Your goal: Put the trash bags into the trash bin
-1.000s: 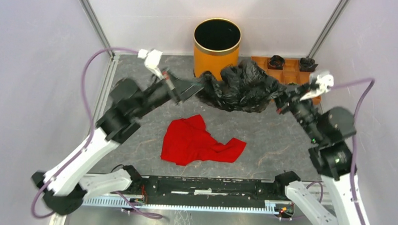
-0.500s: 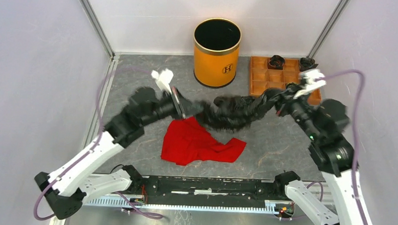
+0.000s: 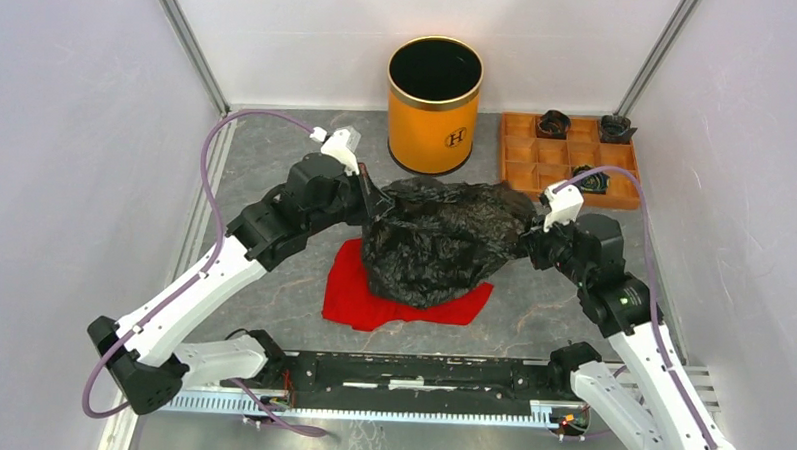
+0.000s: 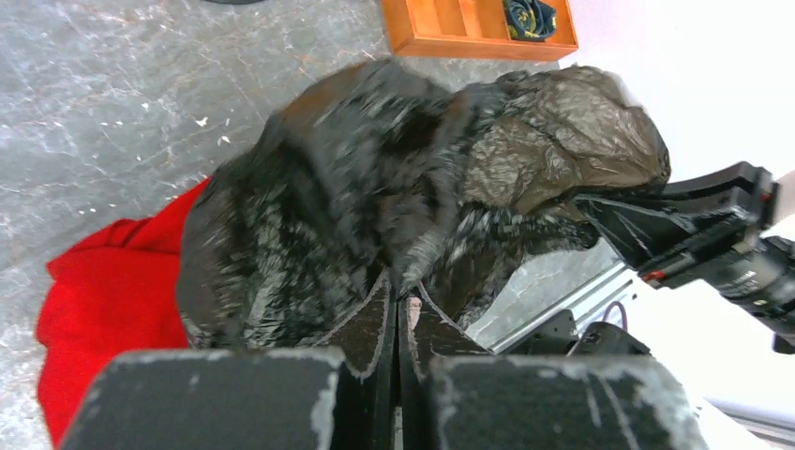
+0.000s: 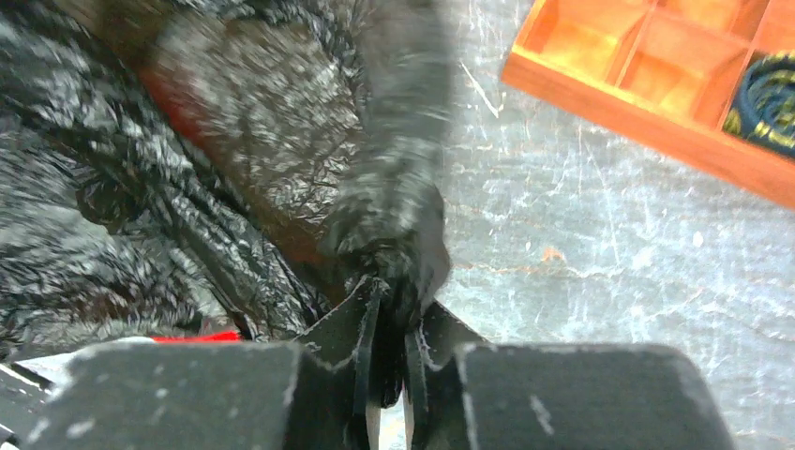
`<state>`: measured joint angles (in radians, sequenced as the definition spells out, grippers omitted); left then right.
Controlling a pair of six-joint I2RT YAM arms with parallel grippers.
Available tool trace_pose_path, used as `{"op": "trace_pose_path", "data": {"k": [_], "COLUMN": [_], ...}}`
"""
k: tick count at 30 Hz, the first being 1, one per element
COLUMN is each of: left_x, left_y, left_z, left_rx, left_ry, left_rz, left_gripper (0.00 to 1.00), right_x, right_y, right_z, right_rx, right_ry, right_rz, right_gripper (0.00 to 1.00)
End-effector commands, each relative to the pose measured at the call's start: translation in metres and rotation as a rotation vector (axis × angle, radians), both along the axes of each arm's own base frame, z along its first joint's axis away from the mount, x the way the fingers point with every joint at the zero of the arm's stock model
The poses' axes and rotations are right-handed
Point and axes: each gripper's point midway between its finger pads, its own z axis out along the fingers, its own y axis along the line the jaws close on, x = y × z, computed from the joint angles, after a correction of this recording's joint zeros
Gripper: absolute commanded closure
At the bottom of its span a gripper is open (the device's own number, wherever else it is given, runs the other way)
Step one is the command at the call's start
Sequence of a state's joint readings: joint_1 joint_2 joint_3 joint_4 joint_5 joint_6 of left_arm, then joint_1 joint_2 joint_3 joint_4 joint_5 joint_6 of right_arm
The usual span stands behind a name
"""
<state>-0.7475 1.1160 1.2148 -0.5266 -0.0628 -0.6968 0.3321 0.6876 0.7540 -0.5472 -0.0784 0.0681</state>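
Observation:
The black trash bag [image 3: 436,241] is puffed out wide between my two arms, in front of the orange-yellow trash bin [image 3: 434,106] and over part of the red cloth. My left gripper [image 3: 373,206] is shut on the bag's left edge; in the left wrist view its jaws [image 4: 397,289] pinch the plastic [image 4: 375,187]. My right gripper [image 3: 527,242] is shut on the bag's right edge; the right wrist view shows a twisted bunch of the bag [image 5: 394,216] clamped between the fingers [image 5: 389,300]. The bin stands upright, open, at the back centre.
A red cloth [image 3: 357,294] lies on the table under the bag's near side. An orange-brown compartment tray [image 3: 537,155] with small dark rolled bundles [image 3: 554,122] sits at the back right. Metal frame posts stand at the back corners.
Both grippers came down. The bag went from a stretched band to a wide, billowed shape, and it now covers the upper part of the red cloth.

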Motion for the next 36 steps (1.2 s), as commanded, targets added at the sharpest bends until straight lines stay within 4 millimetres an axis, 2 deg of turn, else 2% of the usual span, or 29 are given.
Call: {"op": "trace_pose_path", "data": {"k": [1,4,5,6,8,10,15,19,23,25,28,32,36], "left_x": [-0.003,-0.015,-0.023,-0.027,-0.041,-0.050,-0.063,-0.069,-0.075,-0.081,-0.083,-0.081,-0.086], "left_y": [0.010,0.004,0.001,0.000,-0.004,-0.002,0.001,0.006,0.012,0.013,0.017,0.022,0.021], "left_z": [0.040,0.039,0.037,0.035,0.032,0.029,0.022,0.023,0.036,0.039,0.040,0.037,0.035], "left_rx": [0.044,0.067,0.070,0.083,0.095,0.114,0.131,0.135,0.113,0.098,0.105,0.136,0.127], "left_ry": [-0.185,-0.221,-0.233,-0.245,-0.262,-0.274,-0.311,-0.337,-0.363,-0.374,-0.393,-0.396,-0.384], "left_rz": [-0.070,-0.181,-0.238,-0.274,-0.369,-0.418,-0.489,-0.503,-0.490,-0.508,-0.505,-0.489,-0.509], "left_gripper": [0.98,0.98,0.98,0.98,0.98,0.98,0.98,0.98,0.98,0.98,0.98,0.98,0.98], "right_x": [-0.008,-0.010,-0.011,-0.011,-0.008,-0.002,0.016,0.023,0.012,0.006,-0.002,0.012,0.010], "right_y": [0.012,0.013,0.015,0.017,0.022,0.022,0.026,0.022,0.038,0.062,0.096,0.112,0.141], "right_z": [0.034,0.025,0.027,0.030,0.045,0.066,0.120,0.143,0.157,0.151,0.128,0.117,0.107], "right_rx": [0.023,-0.009,-0.013,-0.018,-0.024,-0.038,-0.066,-0.145,-0.201,-0.177,-0.155,-0.144,-0.102], "right_ry": [-0.115,-0.127,-0.137,-0.148,-0.176,-0.206,-0.278,-0.304,-0.367,-0.367,-0.384,-0.454,-0.411], "right_rz": [0.109,0.147,0.163,0.185,0.215,0.216,0.230,0.218,0.318,0.459,0.662,0.707,0.856], "right_gripper": [0.76,0.46,0.32,0.23,0.09,0.03,0.02,0.02,0.02,0.02,0.02,0.02,0.02]}}
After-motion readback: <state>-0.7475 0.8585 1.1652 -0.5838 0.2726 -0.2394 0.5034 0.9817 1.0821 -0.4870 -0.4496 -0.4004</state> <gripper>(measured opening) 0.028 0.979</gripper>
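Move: The black trash bag is stretched between both grippers. Its middle lies about 20 cm to the right hand's left, 2 cm back and 6 cm below. From that hand the red cloth is some 27 cm left and 7 cm back, the trash bin about 33 cm ahead and 20 cm left, and the orange tray 28 cm ahead and 17 cm right. From the left hand, the bag's middle is about 14 cm right, 3 cm back and 15 cm below. Open the right gripper wide to let go of the bag's right end and lift it about 15 cm, then swing it some 10 cm left over the bag, sinking again and turning roughly 40 degrees counter-clockwise. Keep the left fingers shut on the bag, drawing it back and a little up while turning clockwise and tipping the fingertips up. ##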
